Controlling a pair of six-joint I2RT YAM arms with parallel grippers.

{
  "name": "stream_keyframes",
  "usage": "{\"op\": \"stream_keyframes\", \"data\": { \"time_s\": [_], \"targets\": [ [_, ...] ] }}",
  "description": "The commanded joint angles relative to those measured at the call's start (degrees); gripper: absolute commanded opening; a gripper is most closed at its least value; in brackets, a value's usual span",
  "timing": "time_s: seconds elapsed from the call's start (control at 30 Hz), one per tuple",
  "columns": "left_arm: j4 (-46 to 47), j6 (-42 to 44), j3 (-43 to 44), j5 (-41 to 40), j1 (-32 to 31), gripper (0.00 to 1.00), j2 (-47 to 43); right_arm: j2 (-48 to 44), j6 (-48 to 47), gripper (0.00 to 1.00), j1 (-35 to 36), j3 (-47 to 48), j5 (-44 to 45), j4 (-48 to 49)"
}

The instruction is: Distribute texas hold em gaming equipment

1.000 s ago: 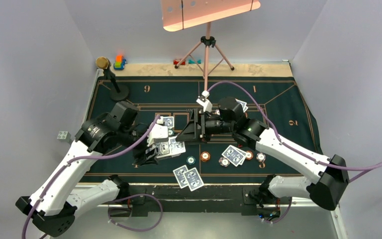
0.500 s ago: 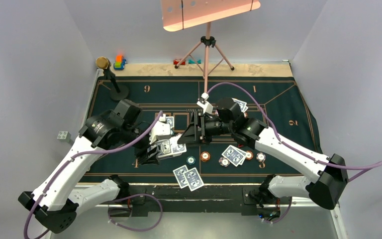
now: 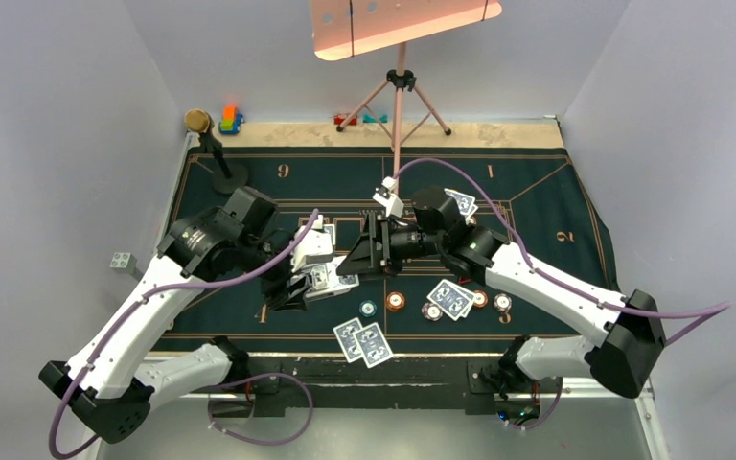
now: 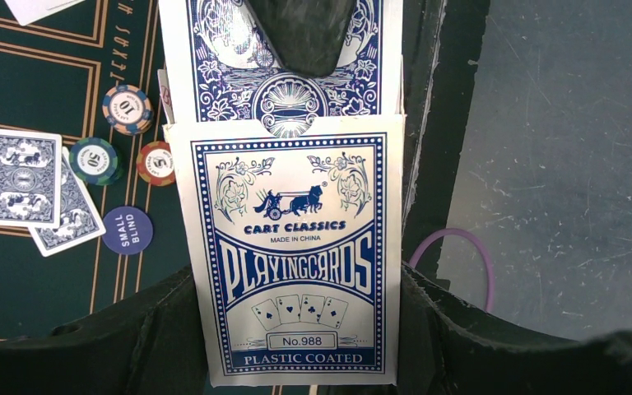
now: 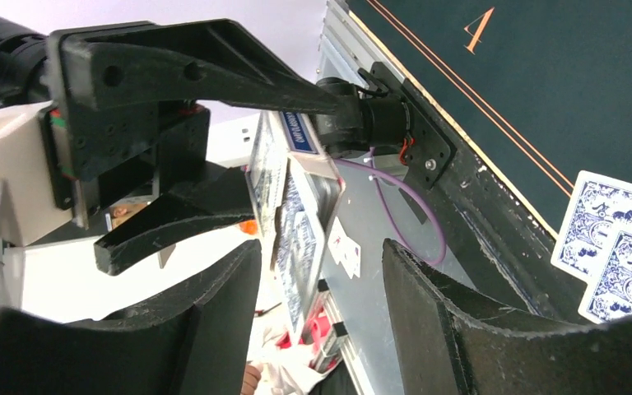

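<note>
My left gripper [image 4: 296,362] is shut on a blue-and-white playing card box [image 4: 292,271], held above the green felt. Blue-backed cards [image 4: 214,49] stick out of its open top. My right gripper [image 5: 321,313] is open, its fingers either side of the edge-on cards [image 5: 296,239], with gaps showing. One right finger [image 4: 300,33] lies over the top card's back. In the top view the two grippers meet at the box [image 3: 324,280]. On the felt lie card pairs [image 3: 362,340] [image 3: 450,298], chips [image 3: 397,301] [image 4: 93,160] and a dark blue small-blind disc [image 4: 127,230].
A gold-topped black stand [image 3: 216,153] is at the back left of the green felt [image 3: 556,211], with toy blocks [image 3: 230,120] behind it. A pink tripod [image 3: 399,96] stands at the back centre. More cards [image 3: 464,202] lie beside the right arm.
My right gripper has stayed at the cards in the box and its jaws have narrowed a little. The left arm has kept the box about where it was.
</note>
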Motion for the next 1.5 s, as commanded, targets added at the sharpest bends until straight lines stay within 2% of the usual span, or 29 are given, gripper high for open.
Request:
{"op": "stream_keyframes", "data": {
  "time_s": [0.0, 0.73, 1.03, 1.37, 1.47],
  "targets": [
    [1.2, -0.5, 3.6, -0.2, -0.2, 0.59, -0.3, 0.8, 1.0, 0.58, 0.6, 0.5, -2.0, 3.5],
    [2.3, -1.5, 1.6, 2.1, -0.2, 0.55, -3.2, -3.5, -4.1, 0.28, -1.9, 2.0, 1.0, -7.7],
    [2.5, -2.0, -0.2, 2.6, -0.2, 0.54, -4.0, -6.1, -8.6, 0.20, -5.3, 6.5, 3.1, -16.1],
    [2.2, -2.2, -0.7, 2.7, -0.2, 0.53, -4.0, -5.7, -13.9, 0.00, -6.2, 13.5, 7.9, -25.4],
    [2.2, -2.2, -1.0, 2.5, -0.2, 0.53, -4.1, -5.4, -17.3, 0.00, -6.8, 17.9, 10.9, -30.4]
  ]
}}
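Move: The top card poking out of the box's open end is what my right hand goes for; its middle lies about 4 cm left, 1 cm back and 1 cm below. My left hand holds the box, with that card's middle about 6 cm right, 2 cm ahead and 3 cm higher. Some 26 cm below my right hand, the green chip is 3 cm right and 2 cm ahead, the orange chip 9 cm right and 3 cm ahead, and the two dealt cards 3 cm right and 5 cm back. I close my right fingers fully from their half-open straddle over the deck's end, dipping slightly first, and pinch the top card, drawing it right out of the box by about 5 cm, then also up and a little forward, fingertips dipping some 10 degrees. My left hand keeps its grip and holds the box nearly still against the pull. ##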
